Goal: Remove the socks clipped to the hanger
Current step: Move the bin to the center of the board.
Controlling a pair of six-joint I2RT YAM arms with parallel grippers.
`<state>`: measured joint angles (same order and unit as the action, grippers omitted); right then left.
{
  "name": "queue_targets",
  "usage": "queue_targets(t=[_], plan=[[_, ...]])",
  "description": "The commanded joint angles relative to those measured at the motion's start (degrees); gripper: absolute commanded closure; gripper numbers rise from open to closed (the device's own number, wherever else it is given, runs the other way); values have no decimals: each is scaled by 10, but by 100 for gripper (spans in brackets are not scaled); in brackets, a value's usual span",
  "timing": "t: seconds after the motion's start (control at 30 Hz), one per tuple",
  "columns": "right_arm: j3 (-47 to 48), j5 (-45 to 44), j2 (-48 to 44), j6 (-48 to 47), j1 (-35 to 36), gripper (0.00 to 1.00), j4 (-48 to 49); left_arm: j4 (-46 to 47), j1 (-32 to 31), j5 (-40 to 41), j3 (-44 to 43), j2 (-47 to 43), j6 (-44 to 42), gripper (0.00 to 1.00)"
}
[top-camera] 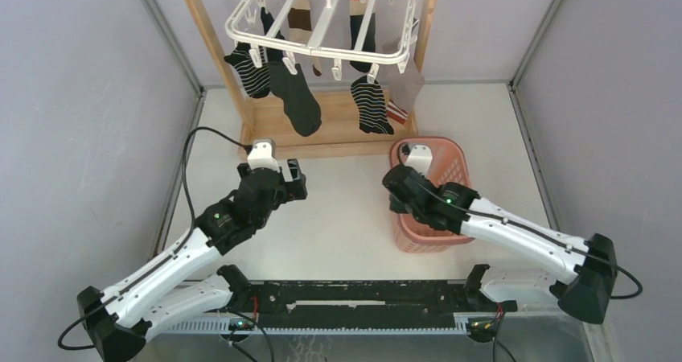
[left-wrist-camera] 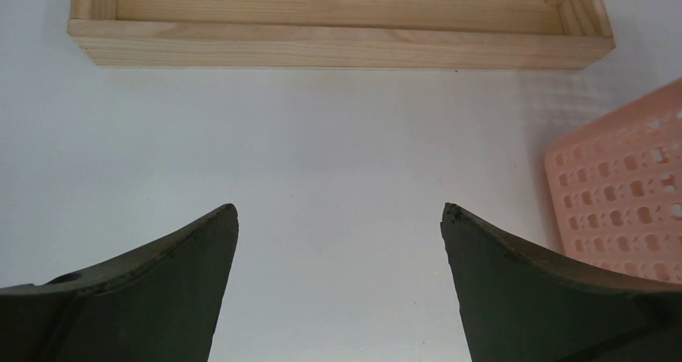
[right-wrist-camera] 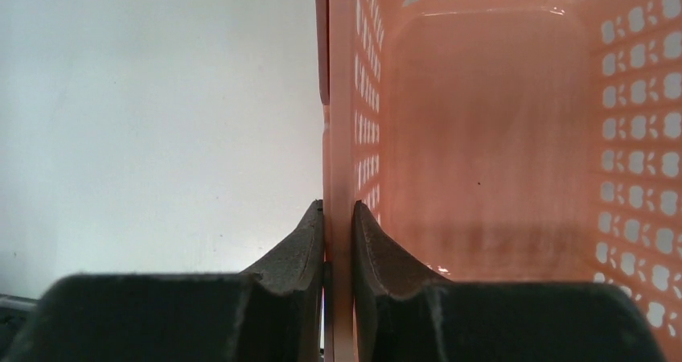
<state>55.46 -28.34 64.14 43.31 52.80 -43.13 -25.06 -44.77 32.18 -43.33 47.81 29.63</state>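
The white hanger (top-camera: pixel 322 53) hangs from the wooden rack at the far side, with several socks clipped under it: a black-and-white striped one (top-camera: pixel 251 72), a plain black one (top-camera: pixel 297 100), another striped one (top-camera: pixel 371 106) and a grey one (top-camera: pixel 408 84). My left gripper (top-camera: pixel 270 174) (left-wrist-camera: pixel 339 211) hovers over bare table in front of the rack's base, open wide with nothing between its fingers. My right gripper (top-camera: pixel 399 191) (right-wrist-camera: pixel 338 205) is shut on the left wall of the pink basket (right-wrist-camera: pixel 482 137), one finger inside and one outside.
The wooden rack's base (top-camera: pixel 338 129) (left-wrist-camera: pixel 338 44) lies just beyond my left gripper. The pink basket (top-camera: pixel 450 159) (left-wrist-camera: pixel 619 193) stands right of centre, nothing showing inside it. Grey walls close in the table on both sides.
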Motion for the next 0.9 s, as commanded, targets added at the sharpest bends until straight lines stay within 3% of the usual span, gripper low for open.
queue_targets(t=[0.0,0.33,0.87], plan=[[56,-67,38,72,57,95,58,-7,9,-12,-12,-24,7,0],[152,-82,160,96,131,95,99,-22,21,-3,-7,-27,29,0],[215,-84,251,140,199,93,134,-36,32,2,4,-37,39,0]])
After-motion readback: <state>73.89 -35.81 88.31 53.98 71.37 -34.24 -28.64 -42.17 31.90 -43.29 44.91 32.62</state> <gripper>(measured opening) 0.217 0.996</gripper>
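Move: The right gripper already pinches the bin's left rim. The bin's middle is about 9 cm to its right and 9 cm below. The board's centre, where the bin is headed, lies some 13 cm left of this hand, roughly level with it fore and aft, and 16 cm below. The wooden base's middle is about 17 cm ahead, 18 cm left and 15 cm down. From the left hand, the board's centre is some 18 cm right, 3 cm nearer the robot and about 19 cm lower. Keep the right fingers shut on the bin's left rim and bring the bin about 17 cm to the left, across in front of the wooden base towards the open left gripper, rising some 2 cm early on and slowing over the second half. Let the wrist roll its left side up and turn slightly counter-clockwise. Ease the open left hand about 2 cm left, clear of the bin. ##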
